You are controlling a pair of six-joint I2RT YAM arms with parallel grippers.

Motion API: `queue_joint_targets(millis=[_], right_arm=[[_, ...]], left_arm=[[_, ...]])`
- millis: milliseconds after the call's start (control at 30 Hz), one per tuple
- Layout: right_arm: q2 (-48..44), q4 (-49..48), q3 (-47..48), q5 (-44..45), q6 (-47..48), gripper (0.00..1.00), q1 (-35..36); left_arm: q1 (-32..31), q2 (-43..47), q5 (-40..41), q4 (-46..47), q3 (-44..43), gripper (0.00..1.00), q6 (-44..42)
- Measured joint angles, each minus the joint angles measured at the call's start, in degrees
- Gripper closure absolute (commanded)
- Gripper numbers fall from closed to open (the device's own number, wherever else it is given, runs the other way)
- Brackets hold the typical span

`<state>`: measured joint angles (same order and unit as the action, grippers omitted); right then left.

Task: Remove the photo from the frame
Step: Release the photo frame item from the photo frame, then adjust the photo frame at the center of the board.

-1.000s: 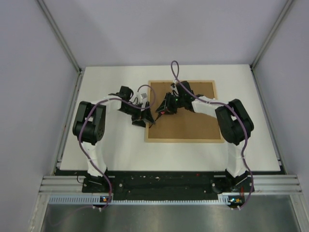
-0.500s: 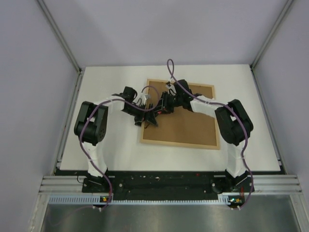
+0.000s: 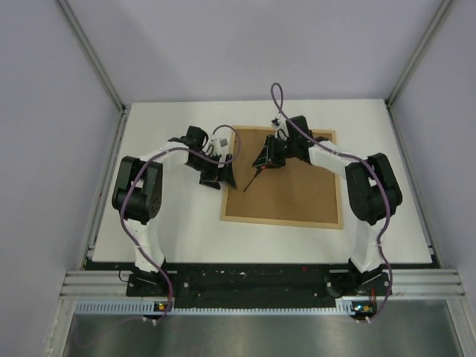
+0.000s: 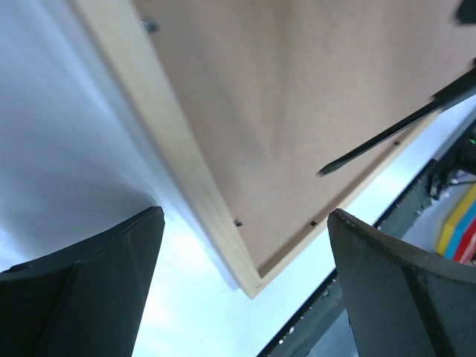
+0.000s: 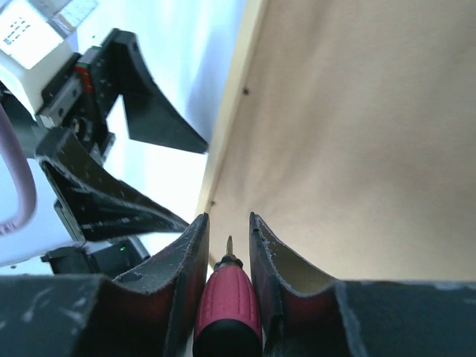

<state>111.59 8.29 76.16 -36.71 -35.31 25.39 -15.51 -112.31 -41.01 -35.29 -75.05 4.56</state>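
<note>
The frame [image 3: 279,221] lies face down on the white table, slightly turned, its brown backing board [image 3: 297,186] facing up; the photo is hidden beneath it. My right gripper [image 3: 265,158] hovers over the board's upper left part, shut on a red-handled screwdriver [image 5: 227,301] whose dark shaft [image 3: 253,178] points down-left at the board. My left gripper [image 3: 216,178] stands open astride the frame's left rim [image 4: 171,149], holding nothing. The left wrist view shows the frame's near corner between its fingers and the screwdriver shaft [image 4: 379,141] over the board.
Small dark clips [image 4: 237,222] sit along the inside of the rim. White table [image 3: 171,230] surrounds the frame. Grey walls close in the left, back and right, and a metal rail [image 3: 260,282] with both arm bases runs along the near edge.
The frame twisted and slid a little and now lies slightly skewed. My right gripper moved back and right with the screwdriver. The left gripper shifted slightly over the frame's left edge.
</note>
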Motion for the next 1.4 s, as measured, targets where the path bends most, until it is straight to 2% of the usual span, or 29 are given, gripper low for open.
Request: queue_joint_targets(millis=[267,433,500,667,933,1300,1400], right_arm=[[-6.71,3.74,-2.82,3.39,8.48,1.0,-7.1],[-12.44,4.28,-5.49,5.81,13.07,1.0,-8.7],[-14.45,4.28,-6.88,6.71,14.75,1.0,-8.7],[-17.86,4.48,-10.45,8.68,17.73,1.0,-8.7],[-20.04,2.62,-16.09,11.78,19.32,1.0,-8.7],[-21.46,0.2,-18.16,14.53,19.76,1.0,-8.7],[-22.43,-0.63,-18.43,14.86,20.13,1.0,-8.63]], left_arm=[[0.66,0.79,11.39,-1.33,-1.99,0.02,-1.38],[-1.09,1.46,18.99,-2.01,-1.99,0.22,-1.77],[-2.47,1.55,22.38,-2.1,-1.97,0.26,-1.81],[-6.4,3.15,28.79,-1.81,0.07,0.26,-1.73],[-9.2,7.63,31.98,-1.29,5.2,0.22,-1.4],[-11.47,6.23,32.94,-0.9,4.48,0.23,-0.5],[-12.33,5.57,33.0,-1.14,3.39,0.26,-0.07]])
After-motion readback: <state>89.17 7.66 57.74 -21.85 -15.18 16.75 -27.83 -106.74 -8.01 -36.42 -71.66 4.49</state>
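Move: The photo frame lies face down. The metal tab near the near-left corner, on the inner side of its left bar, is about 6 cm back from the left hand, level sideways and some 4 cm below; the corner itself is about 12 cm back, 1 cm left. The screwdriver tip hangs 7 cm to the left hand's right and 2 cm back. From the right hand, the backing's middle lies some 9 cm right, level fore-and-aft, 9 cm down, and that tab 13 cm back, 12 cm left. The right hand keeps hold of the screwdriver and carries it about 12 cm right, away from the left bar and over the backing towards its middle, rising some 4 cm on the way, dipping and ending slightly higher than it began, its wrist turning nearly 30 degrees. The left hand first swings forward and left, then draws back towards the near-left tab and a little right again while sinking about 2 cm, tilting some 30 degrees so its fingers point nearly straight down and closing them partly, still wide astride the frame's left bar. ##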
